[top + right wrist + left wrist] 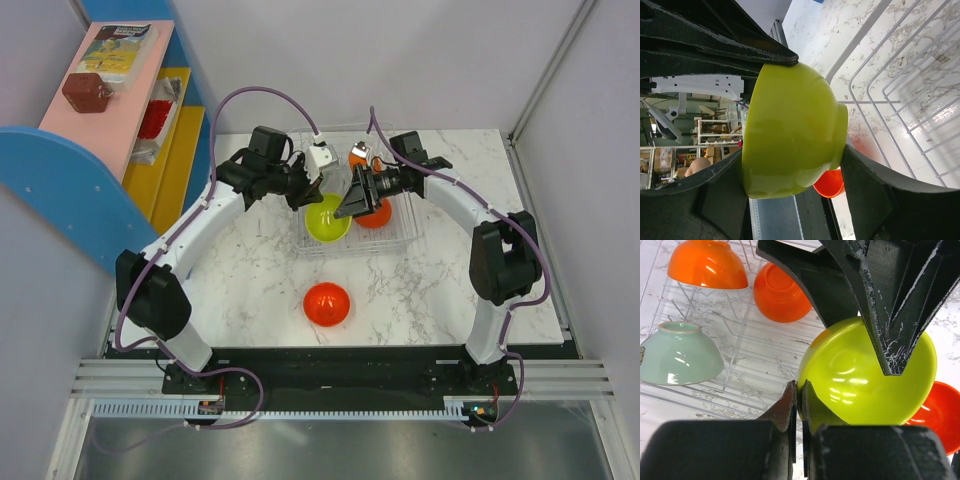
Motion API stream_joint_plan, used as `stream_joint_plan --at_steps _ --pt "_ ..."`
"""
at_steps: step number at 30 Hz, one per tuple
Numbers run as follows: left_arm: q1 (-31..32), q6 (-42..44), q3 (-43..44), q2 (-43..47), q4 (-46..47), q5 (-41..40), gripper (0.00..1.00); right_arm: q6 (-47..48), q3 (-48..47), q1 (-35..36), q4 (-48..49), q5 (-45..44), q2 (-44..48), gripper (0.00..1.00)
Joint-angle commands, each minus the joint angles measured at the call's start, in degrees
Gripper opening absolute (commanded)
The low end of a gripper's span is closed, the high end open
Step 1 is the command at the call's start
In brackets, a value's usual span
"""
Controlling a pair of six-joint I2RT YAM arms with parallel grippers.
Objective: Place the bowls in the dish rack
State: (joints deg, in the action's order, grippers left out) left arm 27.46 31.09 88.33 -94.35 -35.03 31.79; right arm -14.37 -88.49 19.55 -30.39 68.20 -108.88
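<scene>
A yellow-green bowl hangs tilted on its side over the front left of the wire dish rack. My left gripper is shut on its rim, which the left wrist view shows pinched between the jaws. My right gripper spans the same bowl, with one finger against its foot and the other across its mouth. The rack holds two orange bowls and a pale green bowl. A red-orange bowl sits on the table in front of the rack.
A blue and yellow shelf unit with a pink top stands at the left, beside the left arm. The white walls enclose the marble table at the back and the right.
</scene>
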Motion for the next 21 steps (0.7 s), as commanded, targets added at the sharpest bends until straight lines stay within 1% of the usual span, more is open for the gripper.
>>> stream_joint_plan --at_steps 1,3,4,6,7,9,10,12,13,14,16,17,18,19,20,21 --pt "0.13 0.64 2.9 0.39 1.8 0.29 0.02 0.22 0.51 0.22 1.65 2.72 0.42 0.74" --pt "0.13 0.81 2.81 0.39 1.89 -0.23 0.02 0.31 0.6 0.22 1.65 3.16 0.51 0.69" --pt "0.13 0.99 2.89 0.3 1.98 -0.33 0.02 0.31 0.51 0.31 1.65 3.42 0.51 0.63" --pt "0.14 0.99 2.89 0.3 1.98 -0.41 0.02 0.31 0.42 0.31 1.74 4.04 0.51 0.57" --pt "0.13 1.08 2.9 0.13 1.98 -0.5 0.02 0.22 0.33 0.4 1.74 4.74 0.42 0.5" --pt "0.13 0.99 2.81 0.04 1.98 -0.24 0.02 0.22 0.33 0.58 2.0 5.79 0.25 0.41" --pt "0.13 0.9 2.81 -0.05 1.89 -0.15 0.02 0.13 0.33 0.66 1.92 6.32 0.16 0.3" --pt "0.13 0.73 2.63 -0.14 1.89 0.03 0.02 0.4 0.42 0.84 2.09 6.5 0.07 0.18" --pt "0.13 0.72 2.63 -0.14 1.89 0.2 0.02 0.31 0.42 1.01 2.09 6.42 0.07 0.06" --pt "0.13 0.72 2.37 -0.22 1.98 0.11 0.04 0.31 0.42 1.02 2.09 6.24 0.07 0.01" --pt "0.13 0.55 2.28 -0.22 1.98 0.2 0.14 0.4 0.6 1.19 2.18 5.63 0.25 0.0" --pt "0.13 0.64 2.19 -0.14 1.98 0.29 0.28 0.48 0.6 1.1 2.18 4.84 0.25 0.0" --pt "0.13 0.55 2.02 -0.05 2.07 0.38 0.35 0.57 0.68 1.1 2.18 4.48 0.42 0.0" --pt "0.13 0.38 1.67 0.04 1.89 0.55 0.57 0.49 0.69 1.1 2.18 3.96 0.51 0.0" --pt "0.13 0.29 1.58 0.13 1.98 0.38 0.66 0.48 0.77 1.1 2.35 3.08 0.6 0.0" --pt "0.13 -0.15 1.4 0.13 1.98 0.12 0.71 0.57 0.86 1.1 2.27 2.64 0.77 0.0"
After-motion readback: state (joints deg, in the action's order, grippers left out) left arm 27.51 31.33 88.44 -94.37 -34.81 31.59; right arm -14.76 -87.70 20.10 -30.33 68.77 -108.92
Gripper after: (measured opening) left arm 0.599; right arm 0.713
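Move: The lime bowl hangs between the hands, pinched by its rim in the left fingers, with its middle about 4 cm right, 3 cm back and 2 cm below that hand. From the right hand it lies some 4 cm left, level in reach and height. A red bowl in the rack lies about 7 cm right, 2 cm ahead and 15 cm below the right hand; another red bowl lies on the table 21 cm back, 4 cm left and 18 cm below. Without leaving its place, the left hand waits, then spreads its fingers from nearly shut to a little over half open, letting go of the lime bowl's rim. The right hand keeps the bowl clasped between foot and mouth side, its grip effort rising while its fingers hardly close, and eases back about half a centimetre. ##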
